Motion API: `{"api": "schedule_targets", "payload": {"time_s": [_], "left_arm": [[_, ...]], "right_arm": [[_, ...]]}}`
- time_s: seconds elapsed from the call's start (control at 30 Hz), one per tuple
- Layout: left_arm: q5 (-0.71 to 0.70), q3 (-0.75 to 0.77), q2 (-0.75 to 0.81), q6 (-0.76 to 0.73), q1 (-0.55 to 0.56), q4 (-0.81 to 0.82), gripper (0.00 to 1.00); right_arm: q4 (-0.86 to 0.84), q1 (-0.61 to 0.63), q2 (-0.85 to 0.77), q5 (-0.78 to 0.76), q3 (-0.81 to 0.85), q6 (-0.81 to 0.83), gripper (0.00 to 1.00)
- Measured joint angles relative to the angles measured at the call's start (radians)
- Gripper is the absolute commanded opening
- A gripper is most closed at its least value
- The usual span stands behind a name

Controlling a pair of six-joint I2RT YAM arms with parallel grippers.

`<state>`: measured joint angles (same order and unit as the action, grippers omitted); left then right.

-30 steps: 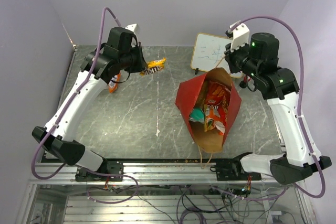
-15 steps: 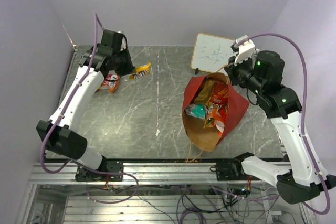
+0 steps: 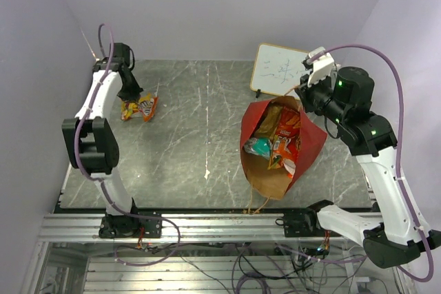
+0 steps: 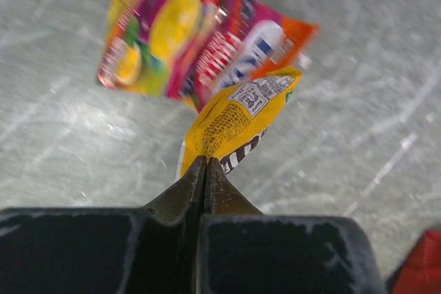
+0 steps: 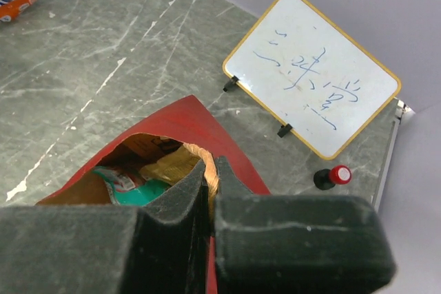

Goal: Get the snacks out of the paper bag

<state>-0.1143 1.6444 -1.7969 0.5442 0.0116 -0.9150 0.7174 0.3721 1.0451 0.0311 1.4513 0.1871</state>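
Observation:
The red paper bag (image 3: 306, 144) lies open on the right of the table, brown inside, with red and teal snack packets (image 3: 282, 139) in it. My right gripper (image 5: 211, 170) is shut on the bag's cord handle (image 5: 212, 182) at its rim (image 5: 172, 111), holding the mouth up. My left gripper (image 4: 204, 164) is shut on a small yellow snack packet (image 4: 238, 116) just above the table at the far left. An orange-pink snack packet (image 4: 186, 32) lies right beside it, also seen in the top view (image 3: 140, 107).
A small whiteboard (image 3: 281, 70) stands at the back right, with a red-capped marker (image 5: 332, 176) near it. The purple walls close in on the left, back and right sides.
My left arm has swung further left and down, carrying the yellow packet to the orange packet near the left wall. The right gripper and the bag have hardly moved over the last half second.

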Motion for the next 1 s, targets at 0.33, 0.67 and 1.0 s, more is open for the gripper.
{"api": "schedule_targets", "payload": {"time_s": [0.33, 0.67, 1.0], "left_arm": [[0.074, 0.144, -0.267, -0.106, -0.138, 0.014, 0.07], [0.179, -0.044, -0.279, -0.119, -0.152, 0.084, 0.07], [0.23, -0.081, -0.247, -0.116, -0.161, 0.076, 0.07]], "right_arm": [[0.007, 0.0, 0.026, -0.024, 0.019, 0.038, 0.0], [-0.011, 0.0, 0.032, -0.027, 0.015, -0.002, 0.0], [-0.013, 0.0, 0.036, -0.018, 0.018, -0.029, 0.0]]}}
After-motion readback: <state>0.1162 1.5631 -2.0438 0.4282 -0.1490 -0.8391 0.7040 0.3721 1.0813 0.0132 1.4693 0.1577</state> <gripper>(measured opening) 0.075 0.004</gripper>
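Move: The left hand, with the yellow snack pack already in its fingers, hangs over the far-left of the table. The purple-and-orange pack lying there, where the held one is being taken, has its middle about 4 cm ahead, 1 cm to the left and 14 cm below. Only bare table surrounds it. From the right hand, which grips the paper bag's rim, that purple pack lies roughly 50 cm left, 17 cm farther out and 37 cm down. The left hand lowers the yellow snack pack about 13 cm towards the table, at first swinging some 5 cm left and 4 cm forward, then drawing back about 5 cm towards its base while still sinking, with the fingers tipping some 15 degrees closer to straight down. At the bottom it turns upward again by about 1.5 cm and starts to edge forward, the fingers staying shut on the yellow pack as it comes over the near edge of the purple-and-orange pack, while the right hand keeps its hold on the bag's rim. ##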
